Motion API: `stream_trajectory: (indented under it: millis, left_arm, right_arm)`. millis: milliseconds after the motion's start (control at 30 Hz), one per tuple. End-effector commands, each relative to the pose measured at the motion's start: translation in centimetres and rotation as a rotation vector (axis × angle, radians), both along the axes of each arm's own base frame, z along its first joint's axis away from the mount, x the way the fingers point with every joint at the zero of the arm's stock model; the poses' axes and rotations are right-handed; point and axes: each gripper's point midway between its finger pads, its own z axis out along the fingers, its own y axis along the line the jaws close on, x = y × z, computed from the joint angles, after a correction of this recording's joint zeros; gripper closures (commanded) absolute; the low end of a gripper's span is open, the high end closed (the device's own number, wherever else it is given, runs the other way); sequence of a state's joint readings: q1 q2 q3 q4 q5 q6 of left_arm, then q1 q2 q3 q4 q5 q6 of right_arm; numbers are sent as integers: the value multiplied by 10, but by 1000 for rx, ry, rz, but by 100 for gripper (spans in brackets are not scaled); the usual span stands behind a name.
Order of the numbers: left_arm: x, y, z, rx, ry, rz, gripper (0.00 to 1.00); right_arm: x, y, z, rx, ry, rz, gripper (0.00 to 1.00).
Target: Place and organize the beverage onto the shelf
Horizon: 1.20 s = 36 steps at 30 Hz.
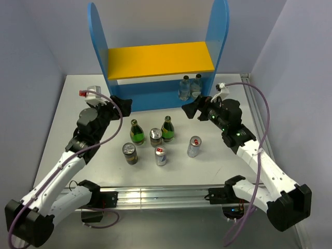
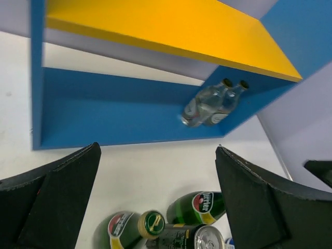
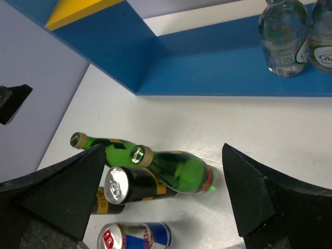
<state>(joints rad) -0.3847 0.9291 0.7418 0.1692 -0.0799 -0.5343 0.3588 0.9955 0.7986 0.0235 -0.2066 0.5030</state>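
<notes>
The shelf [image 1: 161, 59] stands at the back of the table, with a yellow upper board [image 2: 171, 31] and a blue lower board. Two clear bottles [image 1: 190, 86] stand on its lower level at the right end [image 2: 207, 104] [image 3: 282, 36]. In front of it stand two green bottles [image 1: 137, 132] [image 1: 167, 129], two dark cans [image 1: 155, 137] [image 1: 129, 153], a blue-and-silver can [image 1: 161, 155] and a silver can [image 1: 194, 147]. My left gripper [image 1: 122, 106] [image 2: 157, 148] hangs open and empty above and left of the group. My right gripper [image 1: 194, 110] [image 3: 163, 147] is open and empty above and right of it.
Grey walls close in the table on the left, the back and the right. A metal rail [image 1: 155, 194] runs along the near edge between the arm bases. The left part of the shelf's lower level [image 2: 104, 127] holds nothing.
</notes>
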Motion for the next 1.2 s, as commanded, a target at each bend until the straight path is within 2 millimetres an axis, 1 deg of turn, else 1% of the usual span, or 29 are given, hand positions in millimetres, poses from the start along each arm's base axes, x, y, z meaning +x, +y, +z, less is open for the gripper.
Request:
stream_trajectory:
  millis: [0,33,67,100,133,167,200,233,267,333,367,400,433,467,533,567,600,633,667,700,733,767,800,833,867,900,1167]
  left_arm:
    - [-13,42,-5,71,36,262,1]
    - [-20,39,-17,96,75,262,1]
    - [-27,25,-20,106,80,224,1]
    - [-31,23,-22,106,87,227,1]
    - [-36,20,-25,112,97,235,1]
    - [-40,19,-32,130,123,239,1]
    - [-44,18,-35,122,143,246,1]
    - [-50,18,-43,142,170,257,1]
    - [-53,17,-47,143,183,258,1]
    - [-61,16,-57,132,202,262,1]
    - [-66,12,-61,133,205,252,1]
    - [-70,10,-68,129,208,239,1]
    - [-74,4,-72,134,208,215,1]
    - [-76,3,-81,146,217,211,1]
    - [-75,-6,-84,151,198,186,1]
    - [-74,-8,-98,194,204,177,1]
    - [-72,-13,-101,197,197,161,1]
    - [-68,-19,-98,180,172,151,1]
    - [-64,-23,-107,207,173,142,1]
    - [-62,-26,-109,212,170,140,1]
    - [-57,-30,-107,202,152,140,1]
    - [-54,-33,-117,243,162,137,1]
    - [-52,-34,-119,257,161,141,1]
    - [-48,-37,-116,252,144,142,1]
    - [-45,-38,-122,284,148,145,1]
    - [-43,-38,-122,289,144,152,1]
    - [-24,-43,-118,336,123,193,1]
  right_arm:
    - [-21,3,22,-12,-64,48,0]
    - [-24,2,21,-18,-71,50,0]
    - [-27,0,20,-22,-79,40,0]
    - [-32,-7,28,-18,-118,-1,0]
    - [-37,-6,19,-20,-113,-9,0]
    - [-39,-10,20,-10,-121,-37,0]
    - [-46,-13,25,14,-145,-49,0]
    - [-49,-14,21,23,-158,-56,0]
    - [-51,-17,19,31,-156,-66,0]
    - [-56,-20,22,31,-167,-69,0]
    - [-59,-20,13,10,-135,-66,0]
    - [-60,-21,13,4,-136,-63,0]
    - [-61,-18,7,-2,-130,-46,0]
    - [-63,-17,7,-1,-138,-36,1]
    - [-65,-16,-1,-3,-129,-26,1]
    - [-65,-15,-4,0,-130,-18,1]
    - [-66,-14,-10,0,-121,-17,1]
    - [-67,-14,-10,4,-120,-14,1]
    - [-67,-14,-12,0,-118,-12,1]
    - [-67,-13,-14,-4,-111,-9,1]
    - [-68,-13,-18,-14,-99,-10,2]
    - [-67,-15,-17,-21,-103,-15,2]
    - [-68,-16,-19,-28,-101,-17,2]
    - [-68,-16,-19,-30,-105,-19,2]
    - [-69,-18,-18,-32,-110,-24,2]
    - [-70,-19,-19,-32,-110,-25,2]
    - [-68,-14,-23,-32,-99,-12,2]
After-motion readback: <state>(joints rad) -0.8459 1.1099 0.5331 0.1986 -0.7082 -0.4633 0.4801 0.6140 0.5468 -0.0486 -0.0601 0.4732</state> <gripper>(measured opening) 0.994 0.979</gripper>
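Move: The left hand, open and empty, is above the nearer-left green bottle: that bottle's middle is roughly 22 cm below it, 6 cm to its right and about 1 cm ahead. Beside the bottle, the black can stands some 16 cm right of the hand and 1 cm back, the second green bottle about 21 cm right and 2 cm ahead. The dark can is some 12 cm back and 4 cm right. From the right hand, the first bottle lies about 31 cm left, 3 cm ahead and well below. Down about 15 cm goes the left hand, first drawing back some 7 cm as it sinks, then easing forward and to the right at the lower height towards the left green bottle. Its wrist rolls left side up by some 20 degrees and tips slightly down, fingers wide open and facing the bottle's neck without gripping it. The open right hand backs away from the shelf and ends a little lower. ##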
